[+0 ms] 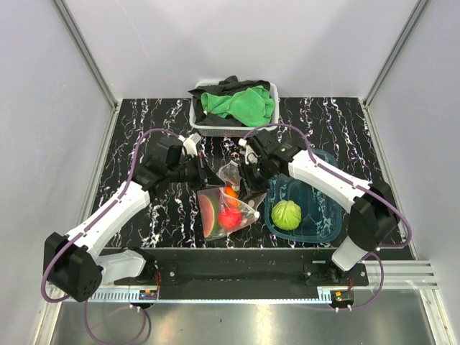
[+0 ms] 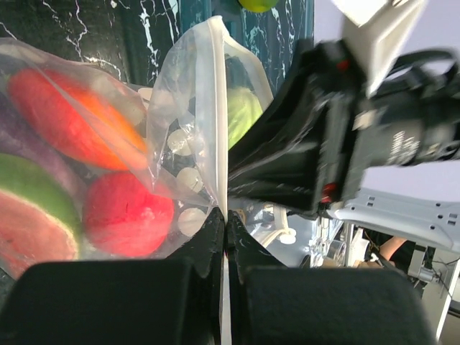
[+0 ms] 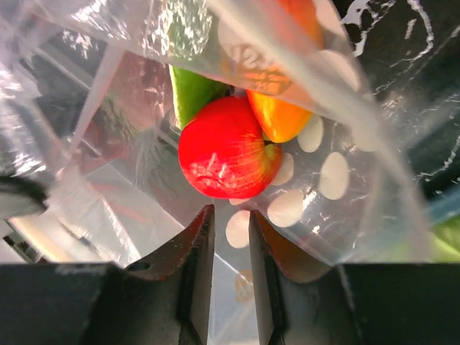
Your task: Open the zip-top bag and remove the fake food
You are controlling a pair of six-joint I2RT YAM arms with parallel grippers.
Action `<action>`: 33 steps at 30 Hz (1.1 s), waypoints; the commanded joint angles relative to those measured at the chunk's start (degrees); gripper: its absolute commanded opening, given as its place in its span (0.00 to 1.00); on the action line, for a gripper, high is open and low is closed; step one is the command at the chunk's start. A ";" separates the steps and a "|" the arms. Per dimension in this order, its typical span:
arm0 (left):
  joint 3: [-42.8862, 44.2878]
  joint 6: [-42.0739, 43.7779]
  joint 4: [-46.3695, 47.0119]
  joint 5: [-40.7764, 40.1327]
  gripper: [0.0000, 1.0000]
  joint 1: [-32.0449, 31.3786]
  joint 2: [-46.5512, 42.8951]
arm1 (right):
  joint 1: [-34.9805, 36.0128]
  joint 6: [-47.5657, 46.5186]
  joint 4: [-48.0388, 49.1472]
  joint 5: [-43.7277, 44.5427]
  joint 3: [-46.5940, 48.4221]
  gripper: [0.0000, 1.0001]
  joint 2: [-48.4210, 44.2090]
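The zip-top bag (image 1: 228, 205) lies mid-table, clear with pale dots. Inside it is fake food: a watermelon slice (image 1: 209, 215), a red round fruit (image 1: 230, 218) and an orange piece (image 1: 231, 191). My left gripper (image 2: 227, 223) is shut on the bag's white zip strip (image 2: 221, 129), beside the red fruit (image 2: 128, 214). My right gripper (image 3: 231, 219) reaches at the bag's mouth from the other side. Its jaws stand a narrow gap apart, with dotted film (image 3: 287, 208) lying across that gap. The red fruit (image 3: 226, 154) sits just beyond its fingertips. A green leafy ball (image 1: 287, 214) rests in the teal tub.
The translucent teal tub (image 1: 322, 215) stands right of the bag, under the right arm. A white basket (image 1: 208, 128) holding green and black cloths sits at the back centre. Grey walls close in both sides of the marbled black table (image 1: 144, 115).
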 commanded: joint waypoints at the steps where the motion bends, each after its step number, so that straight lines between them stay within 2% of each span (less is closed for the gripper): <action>1: 4.03 -1.36 3.49 -0.14 0.00 -0.75 1.02 | 1.76 -1.80 6.22 -3.04 -1.75 0.35 0.90; 10: 4.20 -0.92 5.42 0.47 0.00 -0.93 4.71 | 2.99 -2.50 11.68 -7.43 -5.18 0.53 4.24; 11: 4.12 -1.10 5.60 0.38 0.00 -1.01 4.97 | 3.08 -2.59 12.29 -7.96 -6.14 0.59 4.50; 15: 3.59 -1.80 7.53 0.12 0.00 -1.37 5.85 | 2.99 -2.50 15.46 -9.98 -8.60 0.70 4.68; 21: 3.24 -2.77 8.58 -0.14 0.00 -2.24 7.52 | 2.99 -1.63 21.16 -12.71 -12.03 0.82 5.29; 33: 1.66 -4.00 9.29 -2.43 0.00 -4.70 8.15 | 3.26 -2.33 28.72 -14.38 -17.57 0.89 8.54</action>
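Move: The red apple in the bag lies about 5 cm back, 6 cm left and some 11 cm below the right hand. The orange pepper is roughly 6 cm farther out than the apple and level with it sideways; the watermelon slice is about 7 cm left of the apple, and the cabbage in the bin some 18 cm right of it. From the left hand, the apple is around 6 cm back, 3 cm right and 17 cm down. Right hand sinks about 8 cm into the bag towards the red apple, opening wide; left lowers its pinched rim. ##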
